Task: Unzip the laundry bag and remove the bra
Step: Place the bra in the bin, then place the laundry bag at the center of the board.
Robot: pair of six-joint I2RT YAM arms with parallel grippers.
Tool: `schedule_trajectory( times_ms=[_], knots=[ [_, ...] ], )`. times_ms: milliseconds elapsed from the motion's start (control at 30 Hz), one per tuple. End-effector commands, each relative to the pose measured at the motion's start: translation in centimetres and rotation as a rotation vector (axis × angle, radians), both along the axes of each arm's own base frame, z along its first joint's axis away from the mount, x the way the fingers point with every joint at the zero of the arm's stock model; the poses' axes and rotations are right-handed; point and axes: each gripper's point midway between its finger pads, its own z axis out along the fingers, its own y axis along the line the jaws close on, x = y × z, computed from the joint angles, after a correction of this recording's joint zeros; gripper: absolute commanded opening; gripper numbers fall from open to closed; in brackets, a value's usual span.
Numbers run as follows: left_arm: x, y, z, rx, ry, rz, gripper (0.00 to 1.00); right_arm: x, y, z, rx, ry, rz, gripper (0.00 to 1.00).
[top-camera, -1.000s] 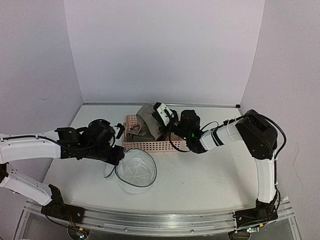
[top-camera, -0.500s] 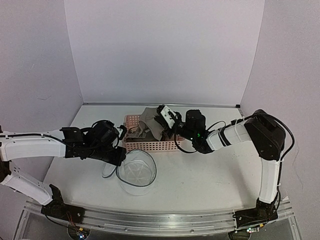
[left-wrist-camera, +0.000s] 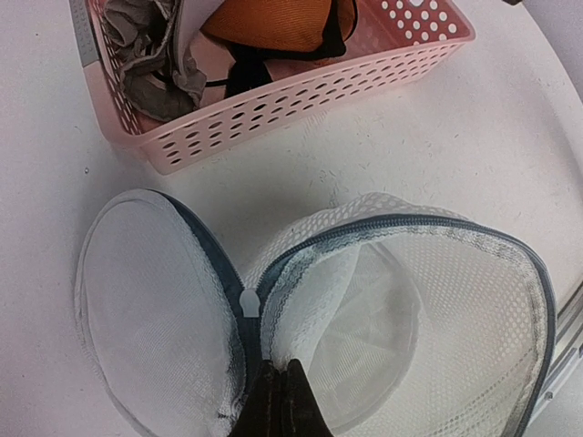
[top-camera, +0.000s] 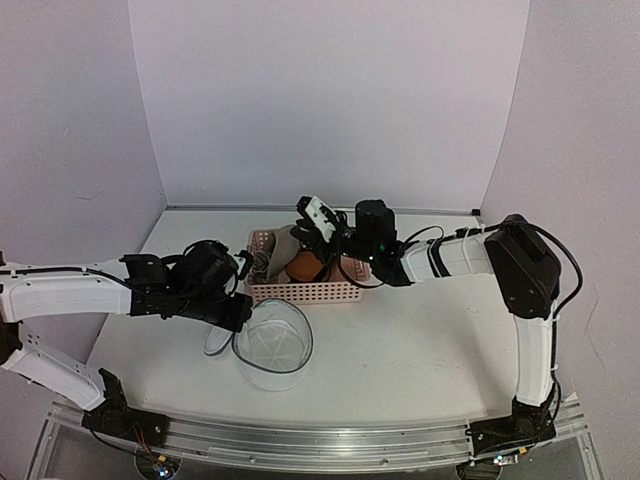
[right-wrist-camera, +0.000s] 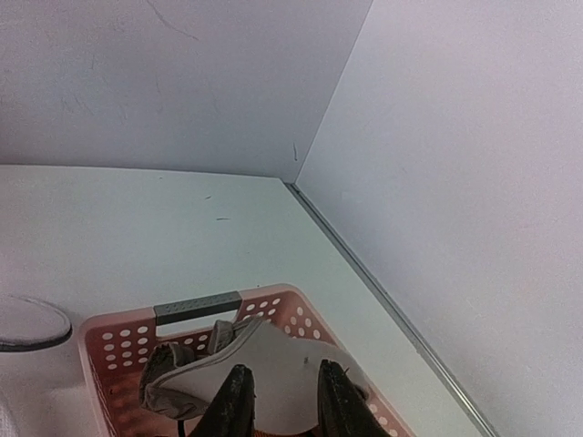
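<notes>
The white mesh laundry bag [top-camera: 272,342] lies unzipped in front of the basket, its round lid [left-wrist-camera: 150,305] flopped left and its body [left-wrist-camera: 428,319] gaping with nothing inside. My left gripper [left-wrist-camera: 278,396] is shut on the bag's dark zip rim just below the white zip pull [left-wrist-camera: 249,301]; from above the left gripper [top-camera: 236,306] sits at the bag's left edge. The grey bra [right-wrist-camera: 273,369] lies in the pink basket [top-camera: 310,292]. My right gripper [right-wrist-camera: 284,401] hovers just over the bra, open, its fingers apart either side of the cup. From above, the right gripper [top-camera: 304,243] is over the basket.
The pink lattice basket [left-wrist-camera: 301,86] also holds an orange garment [left-wrist-camera: 273,23] and grey cloth [left-wrist-camera: 146,68]. White walls stand behind and to the right, the corner seam [right-wrist-camera: 383,300] close to the basket. The bag's rim [right-wrist-camera: 32,337] shows at the right wrist view's left edge.
My right gripper stayed over the basket and opened. The grey bra it held up now lies in the basket. The left gripper has kept its grip on the bag.
</notes>
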Motion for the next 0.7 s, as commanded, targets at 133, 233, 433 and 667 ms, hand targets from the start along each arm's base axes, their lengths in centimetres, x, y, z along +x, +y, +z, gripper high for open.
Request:
schedule_trajectory(
  times_ms=[133, 233, 433, 667],
  knots=[
    [0.6, 0.0, 2.1, -0.039, -0.047, 0.012, 0.00, -0.1, 0.2, 0.8, 0.017, 0.029, 0.009, 0.31],
    [0.6, 0.1, 2.3, -0.043, -0.052, 0.017, 0.00, -0.2, -0.2, 1.5, 0.033, 0.041, -0.004, 0.33],
    [0.6, -0.3, 2.1, -0.044, -0.038, 0.013, 0.00, -1.1, -2.6, 4.4, 0.131, 0.130, -0.074, 0.48],
    [0.8, -1.2, 1.6, -0.035, -0.017, -0.006, 0.00, -3.4, -6.9, 6.4, 0.216, 0.218, -0.166, 0.60]
  ],
)
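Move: Right over the bin the right hand hovers, the bin's middle about 15 cm below. The grey bra, already down in the bin, lies some 5 cm left, 2 cm farther out and 9 cm below; the orange bra is some 14 cm below, a centimetre to the right, level fore and aft. The laundry bag stands 20 cm back and 6 cm left, 13 cm lower. From the left hand the grey bra is about 21 cm ahead, 8 cm right and slightly lower. Spreading its already parting fingers from about a quarter to over half open, the right hand first dips some 2 cm over the bin, then draws off to the right about 4 cm and a little back, rising about 3 cm at the end, away from the grey bra. The wrist tips the fingers some 10 degrees downward. ##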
